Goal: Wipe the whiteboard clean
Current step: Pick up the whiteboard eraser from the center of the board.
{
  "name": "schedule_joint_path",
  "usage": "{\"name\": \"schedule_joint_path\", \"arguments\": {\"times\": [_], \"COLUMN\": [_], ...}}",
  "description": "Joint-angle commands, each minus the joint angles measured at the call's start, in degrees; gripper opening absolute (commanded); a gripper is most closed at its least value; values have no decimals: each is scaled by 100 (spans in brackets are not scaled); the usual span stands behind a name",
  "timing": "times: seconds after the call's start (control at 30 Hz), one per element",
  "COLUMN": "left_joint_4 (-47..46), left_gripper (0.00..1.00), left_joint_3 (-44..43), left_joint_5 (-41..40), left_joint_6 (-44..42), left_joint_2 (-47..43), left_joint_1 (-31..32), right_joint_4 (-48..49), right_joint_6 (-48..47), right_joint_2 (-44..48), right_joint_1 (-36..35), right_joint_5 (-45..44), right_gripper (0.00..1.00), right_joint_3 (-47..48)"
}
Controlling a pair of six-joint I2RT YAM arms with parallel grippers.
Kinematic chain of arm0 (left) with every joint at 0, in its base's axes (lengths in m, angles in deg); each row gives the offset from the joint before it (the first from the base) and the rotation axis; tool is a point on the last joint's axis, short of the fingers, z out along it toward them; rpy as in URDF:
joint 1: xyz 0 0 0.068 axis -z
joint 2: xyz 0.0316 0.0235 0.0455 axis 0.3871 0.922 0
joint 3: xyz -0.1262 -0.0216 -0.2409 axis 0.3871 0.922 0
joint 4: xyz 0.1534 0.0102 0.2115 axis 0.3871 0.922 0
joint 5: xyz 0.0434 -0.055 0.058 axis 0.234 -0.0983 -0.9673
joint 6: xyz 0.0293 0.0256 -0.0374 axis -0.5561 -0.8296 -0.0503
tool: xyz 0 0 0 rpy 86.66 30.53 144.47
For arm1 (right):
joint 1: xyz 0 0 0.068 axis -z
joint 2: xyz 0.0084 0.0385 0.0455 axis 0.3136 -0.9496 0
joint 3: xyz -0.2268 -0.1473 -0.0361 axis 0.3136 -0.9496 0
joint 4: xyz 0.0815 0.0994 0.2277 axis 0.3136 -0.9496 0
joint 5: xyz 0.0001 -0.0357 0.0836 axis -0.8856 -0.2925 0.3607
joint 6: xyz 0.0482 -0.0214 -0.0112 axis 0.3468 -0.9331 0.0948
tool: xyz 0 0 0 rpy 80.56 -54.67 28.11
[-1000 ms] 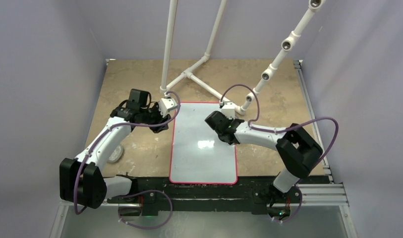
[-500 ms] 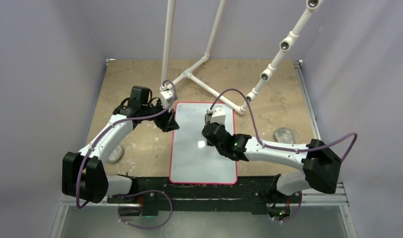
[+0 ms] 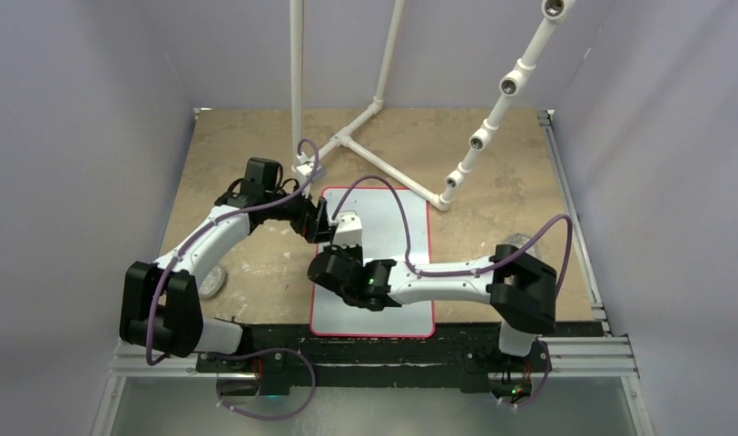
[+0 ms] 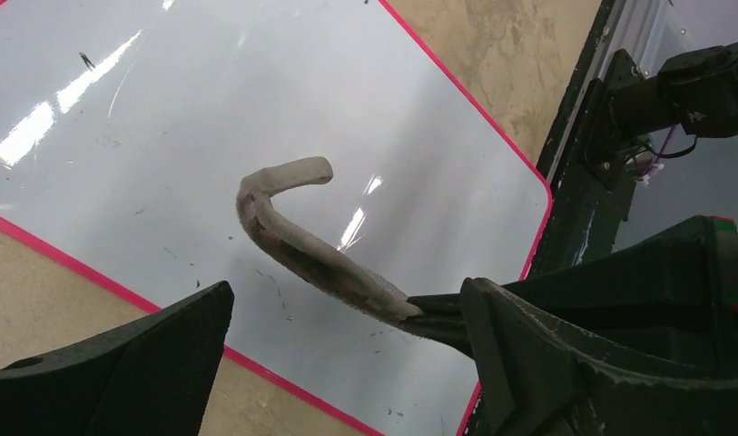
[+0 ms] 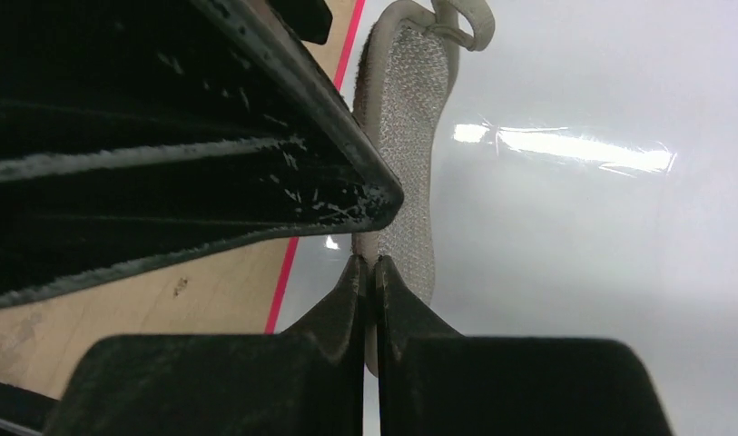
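The whiteboard (image 3: 379, 234) lies flat mid-table, a glossy white sheet with a thin red border; in the left wrist view the whiteboard (image 4: 256, 100) bears only faint dark specks. My right gripper (image 5: 366, 272) is shut on the edge of a grey wrinkly pad (image 5: 407, 136), held just above the board's left side. In the left wrist view that pad (image 4: 288, 236) hangs curled between my left gripper's (image 4: 347, 300) wide-open jaws, touching neither. From above, the left gripper (image 3: 320, 222) and right gripper (image 3: 331, 247) meet at the board's upper left corner.
A white PVC pipe frame (image 3: 365, 136) stands behind the board. A second grey pad (image 3: 211, 282) lies on the tan table left of the board, and another (image 3: 521, 242) lies to the right, partly behind the right arm. A black rail (image 3: 374, 350) runs along the near edge.
The right arm swung left across the board to the left gripper with its jaws shut. The left gripper's jaws spread wide apart, and it moved slightly right.
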Motion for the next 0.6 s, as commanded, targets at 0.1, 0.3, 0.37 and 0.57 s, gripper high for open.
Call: {"name": "schedule_joint_path", "arguments": {"times": [0.1, 0.3, 0.37, 0.57], "left_joint_4": [-101, 13, 85, 605], "left_gripper": [92, 76, 66, 0], "left_joint_3": [214, 196, 186, -125], "left_joint_5": [96, 164, 117, 159], "left_joint_6": [15, -88, -205, -739], "left_joint_2": [-7, 157, 162, 318], "left_joint_1": [-11, -11, -11, -16], "right_joint_4": [-348, -415, -378, -163], "right_joint_6": [487, 370, 377, 355], "right_joint_2": [-121, -391, -398, -123], "right_joint_1": [-67, -102, -108, -100], "right_joint_5": [-710, -693, -627, -195], "right_gripper": [0, 0, 0, 3], "right_joint_3": [714, 1156, 1170, 799]}}
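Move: The right hand holds the eraser by its near end. The eraser's middle lies about 5 cm ahead of that hand, 1 cm left and 1 cm below; the open left gripper is roughly 4 cm ahead, 5 cm left and 3 cm above. From the left hand, the eraser's middle is some 4 cm right, 1 cm ahead and 4 cm below. The whiteboard's middle is about 7 cm back, 14 cm right and 15 cm below it. The left fingers, wide open around the eraser's left edge, close on it from above and below while the right gripper keeps its pinch on the near end. To meet there, the right hand carries the eraser about 3 cm left and some 2.5 cm up, as the left hand sinks about 2 cm and draws back nearly as far, mostly at the end. ##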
